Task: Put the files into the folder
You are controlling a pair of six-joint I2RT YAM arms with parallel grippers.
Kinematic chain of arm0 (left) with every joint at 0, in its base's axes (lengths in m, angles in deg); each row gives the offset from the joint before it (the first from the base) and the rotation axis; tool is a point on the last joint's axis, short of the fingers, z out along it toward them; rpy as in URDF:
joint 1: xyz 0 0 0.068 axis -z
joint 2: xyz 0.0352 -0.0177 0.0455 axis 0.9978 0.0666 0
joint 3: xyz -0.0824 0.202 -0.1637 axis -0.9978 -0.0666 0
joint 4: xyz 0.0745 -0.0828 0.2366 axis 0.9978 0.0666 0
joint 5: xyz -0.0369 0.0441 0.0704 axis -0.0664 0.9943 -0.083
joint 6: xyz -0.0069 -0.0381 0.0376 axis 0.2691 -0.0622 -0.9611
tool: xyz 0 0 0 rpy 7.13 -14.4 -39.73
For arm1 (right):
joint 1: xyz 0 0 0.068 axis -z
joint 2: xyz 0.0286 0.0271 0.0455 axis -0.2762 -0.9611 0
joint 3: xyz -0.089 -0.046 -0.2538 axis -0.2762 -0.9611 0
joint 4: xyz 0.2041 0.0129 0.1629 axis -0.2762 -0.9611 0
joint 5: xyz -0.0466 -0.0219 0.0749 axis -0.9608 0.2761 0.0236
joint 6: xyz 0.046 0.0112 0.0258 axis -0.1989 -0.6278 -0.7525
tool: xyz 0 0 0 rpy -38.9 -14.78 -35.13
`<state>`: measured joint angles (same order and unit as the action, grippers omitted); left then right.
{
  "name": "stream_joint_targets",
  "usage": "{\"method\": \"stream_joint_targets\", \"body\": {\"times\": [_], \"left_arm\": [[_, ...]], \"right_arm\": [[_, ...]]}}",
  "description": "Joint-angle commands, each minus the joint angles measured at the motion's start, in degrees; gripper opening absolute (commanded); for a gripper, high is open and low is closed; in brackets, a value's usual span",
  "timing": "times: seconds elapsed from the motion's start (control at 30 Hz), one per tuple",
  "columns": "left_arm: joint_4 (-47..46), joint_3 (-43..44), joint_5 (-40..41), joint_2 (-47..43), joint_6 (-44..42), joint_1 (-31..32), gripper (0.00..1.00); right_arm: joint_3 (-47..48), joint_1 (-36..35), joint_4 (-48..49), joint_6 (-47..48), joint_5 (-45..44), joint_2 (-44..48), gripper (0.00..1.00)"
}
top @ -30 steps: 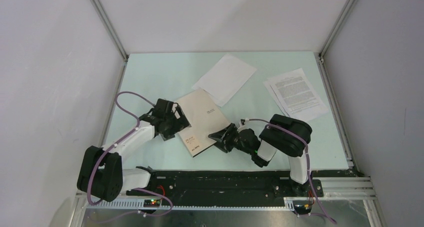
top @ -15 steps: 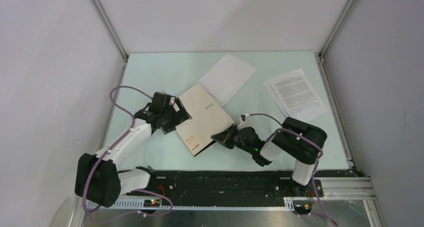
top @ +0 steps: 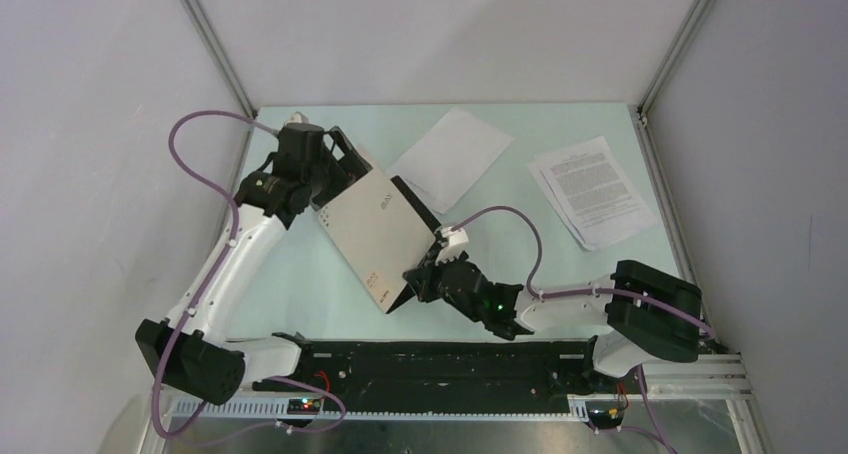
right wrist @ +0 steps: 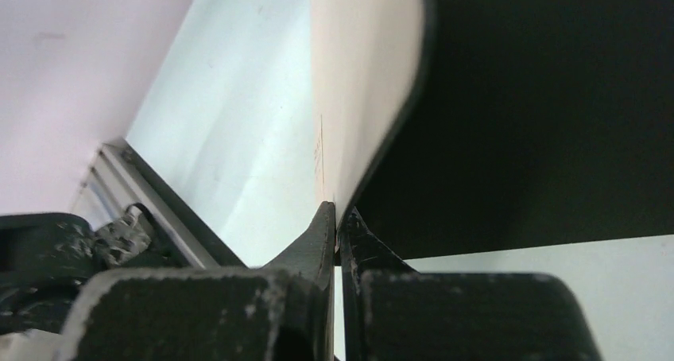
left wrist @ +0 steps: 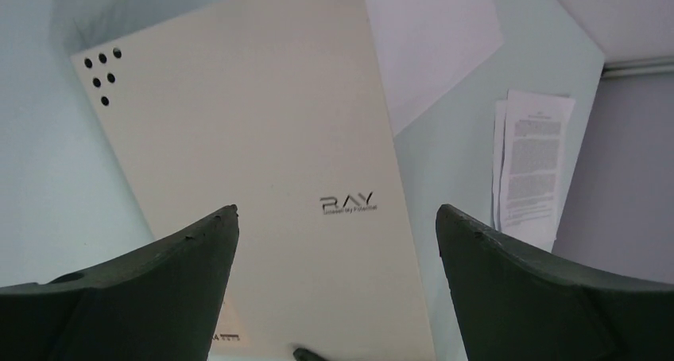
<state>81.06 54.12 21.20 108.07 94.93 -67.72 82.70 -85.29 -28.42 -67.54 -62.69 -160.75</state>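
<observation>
The folder (top: 375, 236) lies left of centre. Its beige cover (right wrist: 358, 83) is raised at the near right edge, and the black inside (right wrist: 540, 98) shows underneath. My right gripper (top: 415, 279) is shut on that cover edge (right wrist: 338, 214). Above the folder's far left corner my left gripper (top: 340, 174) hangs open, and its wrist view looks down on the cover (left wrist: 254, 154) between wide-apart fingers (left wrist: 335, 214). One file, a blank white sheet (top: 450, 156), lies behind the folder with its near corner under it. The printed sheets (top: 593, 189) lie at the far right.
White booth walls close in the table on three sides, with a metal post (top: 215, 49) at the far left corner close to the left arm. The black rail (top: 440, 359) with both arm bases runs along the near edge.
My right gripper has shut on the folder's near right edge and lifted the cover. The cover has swung leftward. The left arm has pulled back toward the far left corner, still open.
</observation>
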Motion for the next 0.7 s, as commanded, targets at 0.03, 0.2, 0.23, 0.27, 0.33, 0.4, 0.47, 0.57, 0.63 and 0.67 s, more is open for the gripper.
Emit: {"method": "stream_joint_targets", "body": {"times": [0.03, 0.2, 0.23, 0.27, 0.33, 0.4, 0.47, 0.57, 0.63, 0.67], "left_arm": [[5.57, 5.24, 5.97, 2.30, -2.55, -0.25, 0.98], [6.36, 5.70, 8.57, 3.89, -2.95, 0.36, 0.96], [6.41, 5.60, 8.95, 3.96, -2.95, 0.62, 0.96], [6.49, 5.52, 9.57, 3.94, -2.96, 0.75, 0.95], [6.56, 5.17, 10.12, 3.79, -3.04, 0.85, 0.91], [6.62, 4.34, 10.74, 3.21, -2.91, 1.00, 0.84], [6.62, 2.70, 11.48, 2.19, -2.63, 1.17, 0.72], [6.55, -0.51, 12.02, 0.67, -2.45, 1.36, 0.55], [6.61, -2.06, 11.86, -0.05, -2.55, 1.34, 0.43], [6.62, -2.87, 11.74, -0.26, -2.86, 1.37, 0.37]], "right_arm": [[5.72, -5.14, -9.11, 18.37, -10.95, 1.41, 0.00], [10.31, -8.68, -11.56, 24.85, -14.12, 0.50, 0.00], [11.04, -9.00, -11.67, 26.00, -14.23, 0.33, 0.00], [11.35, -9.59, -11.87, 26.52, -14.42, 0.30, 0.00], [12.25, -10.53, -12.44, 27.95, -15.10, -0.41, 0.00], [13.10, -10.97, -12.97, 28.76, -15.31, -0.84, 0.00], [13.49, -11.14, -13.27, 29.00, -15.13, -1.02, 0.00], [13.80, -11.22, -13.69, 28.98, -14.70, -0.84, 0.01], [13.94, -11.27, -14.03, 28.88, -14.28, -0.59, 0.03], [14.04, -11.35, -14.24, 29.00, -14.09, -0.42, 0.07]]}}
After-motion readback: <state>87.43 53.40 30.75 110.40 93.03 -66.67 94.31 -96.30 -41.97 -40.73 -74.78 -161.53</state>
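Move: The folder cover's free long edge runs about 10 cm below the left hand, some 3 cm ahead and 4 cm to its right; the folder spine lies about 5 cm to its left, 2 cm back and 22 cm down. The blank sheets are roughly 26 cm ahead and 20 cm right. From the right hand, already pinching the cover's near end, that free edge's middle is about 16 cm ahead and 8 cm left, near its own height. Still pinching the cover's near end, the right hand rolls some 30 degrees counter-clockwise, looking along its fingers, while easing back, up and left by about 5 cm in all, then nearly stops. The open left hand rises slightly, then sinks and shifts left, tilting its fingers a little further down and closing to about half around the cover's free edge; whether its pads touch can't be seen. ##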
